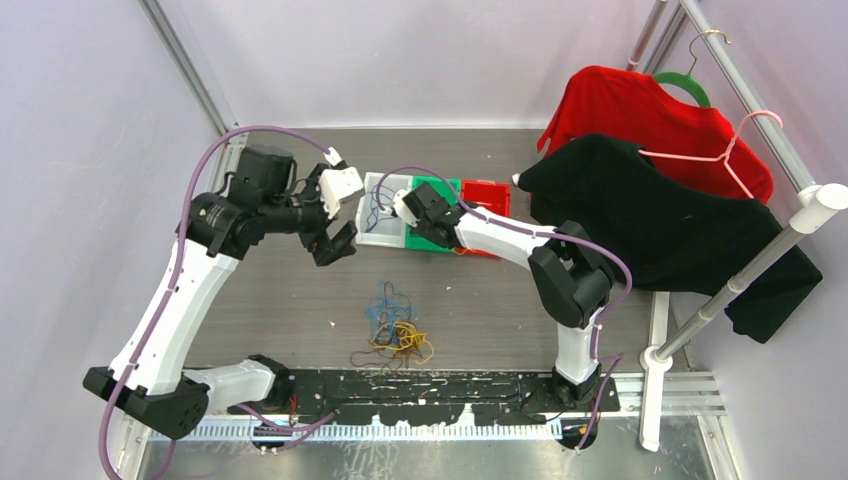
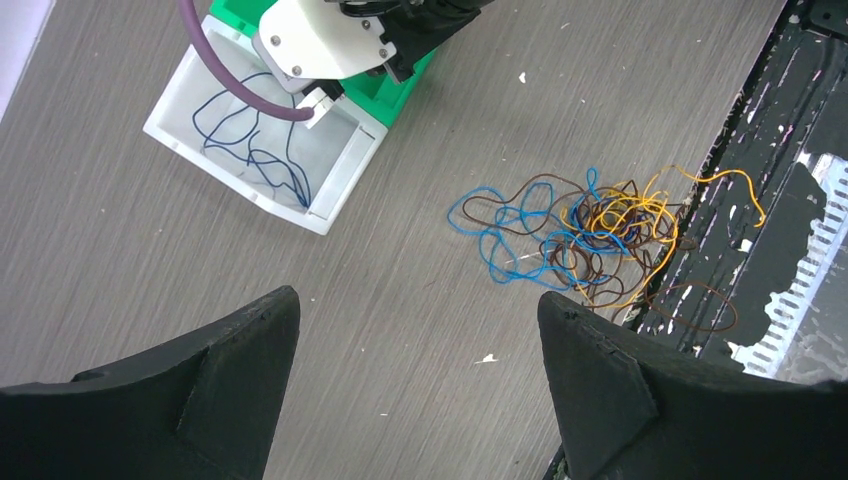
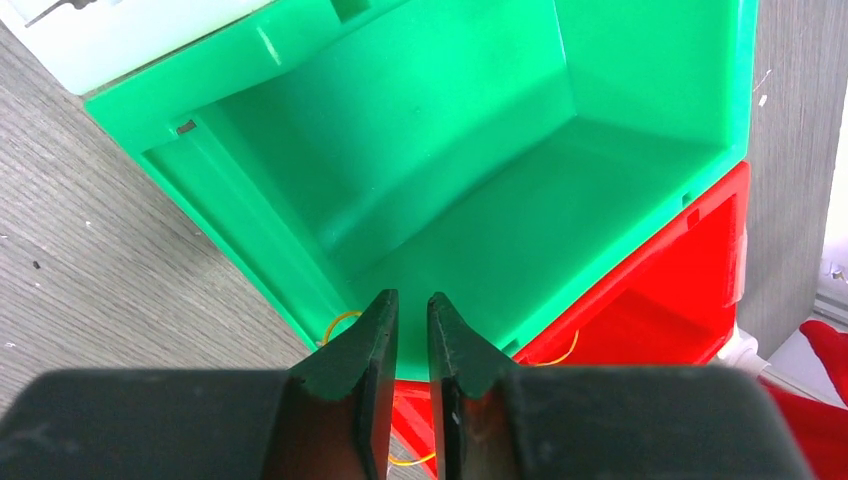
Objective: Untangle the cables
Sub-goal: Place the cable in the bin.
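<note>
A tangle of thin blue, orange-yellow and dark brown cables (image 1: 395,330) lies on the grey table near the front; in the left wrist view the tangle (image 2: 590,235) lies ahead and to the right. One blue cable (image 2: 255,150) lies in the white bin (image 1: 372,232). My left gripper (image 1: 347,214) hangs wide open and empty beside the white bin, its midpoint over bare table (image 2: 420,330). My right gripper (image 1: 413,211) hovers over the green bin (image 3: 520,150), its jaws a narrow gap apart (image 3: 412,298) with nothing between them. A yellow cable (image 3: 340,320) peeks out beneath it by the red bin (image 3: 650,300).
White, green (image 1: 432,186) and red (image 1: 488,193) bins stand in a row at the table's middle back. A black shirt (image 1: 650,220) and a red shirt (image 1: 640,110) hang on a rack at the right. A black slotted strip (image 1: 430,392) runs along the near edge.
</note>
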Controlling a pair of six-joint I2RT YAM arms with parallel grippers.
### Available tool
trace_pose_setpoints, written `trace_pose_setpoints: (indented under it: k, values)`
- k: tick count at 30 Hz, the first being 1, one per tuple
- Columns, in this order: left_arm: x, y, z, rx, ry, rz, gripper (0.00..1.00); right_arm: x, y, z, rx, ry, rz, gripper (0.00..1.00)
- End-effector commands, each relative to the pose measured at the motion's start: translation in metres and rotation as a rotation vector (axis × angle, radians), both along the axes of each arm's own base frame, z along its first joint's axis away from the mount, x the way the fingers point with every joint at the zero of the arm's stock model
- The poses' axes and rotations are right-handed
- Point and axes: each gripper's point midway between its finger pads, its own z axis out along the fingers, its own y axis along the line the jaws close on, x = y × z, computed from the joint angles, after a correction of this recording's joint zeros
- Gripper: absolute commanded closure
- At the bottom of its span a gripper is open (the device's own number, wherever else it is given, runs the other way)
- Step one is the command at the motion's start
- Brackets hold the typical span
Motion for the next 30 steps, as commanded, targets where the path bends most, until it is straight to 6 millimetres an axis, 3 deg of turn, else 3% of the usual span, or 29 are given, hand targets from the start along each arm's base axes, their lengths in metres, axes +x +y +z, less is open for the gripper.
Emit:
trace_pose_setpoints:
  k: [1,8,11,18,30]
  values:
    - [0.003,0.0,0.023,-0.036,-0.092,-0.001,0.12,0.01,0.005,0.025,0.034,-0.065,-0.027,0.73]
    - [0.003,0.001,0.027,-0.037,-0.105,0.003,0.12,0.007,0.017,0.066,0.172,-0.112,-0.019,0.59]
    - [0.003,0.002,0.027,-0.034,-0.115,0.0,0.12,-0.004,0.021,0.069,0.218,-0.082,0.011,0.52]
    - [0.001,0.002,0.024,-0.034,-0.114,-0.01,0.12,-0.027,0.021,0.058,0.245,0.008,0.089,0.45]
    - [0.002,0.003,0.024,-0.03,-0.118,-0.005,0.12,-0.011,0.01,0.033,0.1,0.03,0.073,0.51]
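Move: The loose end of the yellow cable hangs over the bins' near edge, about 2 cm back from the right hand, roughly level with it sideways and 2 cm below. The middle of the red bin lies some 6 cm ahead and 6 cm right of that hand, the green bin's 6 cm ahead and 5 cm left, the white bin's 6 cm ahead and 15 cm left. From the left hand, the cable end is about 13 cm ahead, 23 cm right and 25 cm lower. Opening off the yellow cable at the green and red bins' shared near corner, the right fingers spread to about half their range while the hand rises some 5 cm and draws back about 2.5 cm, its left side tipping up. It then turns downward again, sinking about 3 cm with the fingers still apart astride the hanging cable, part of the tilt taken out. ##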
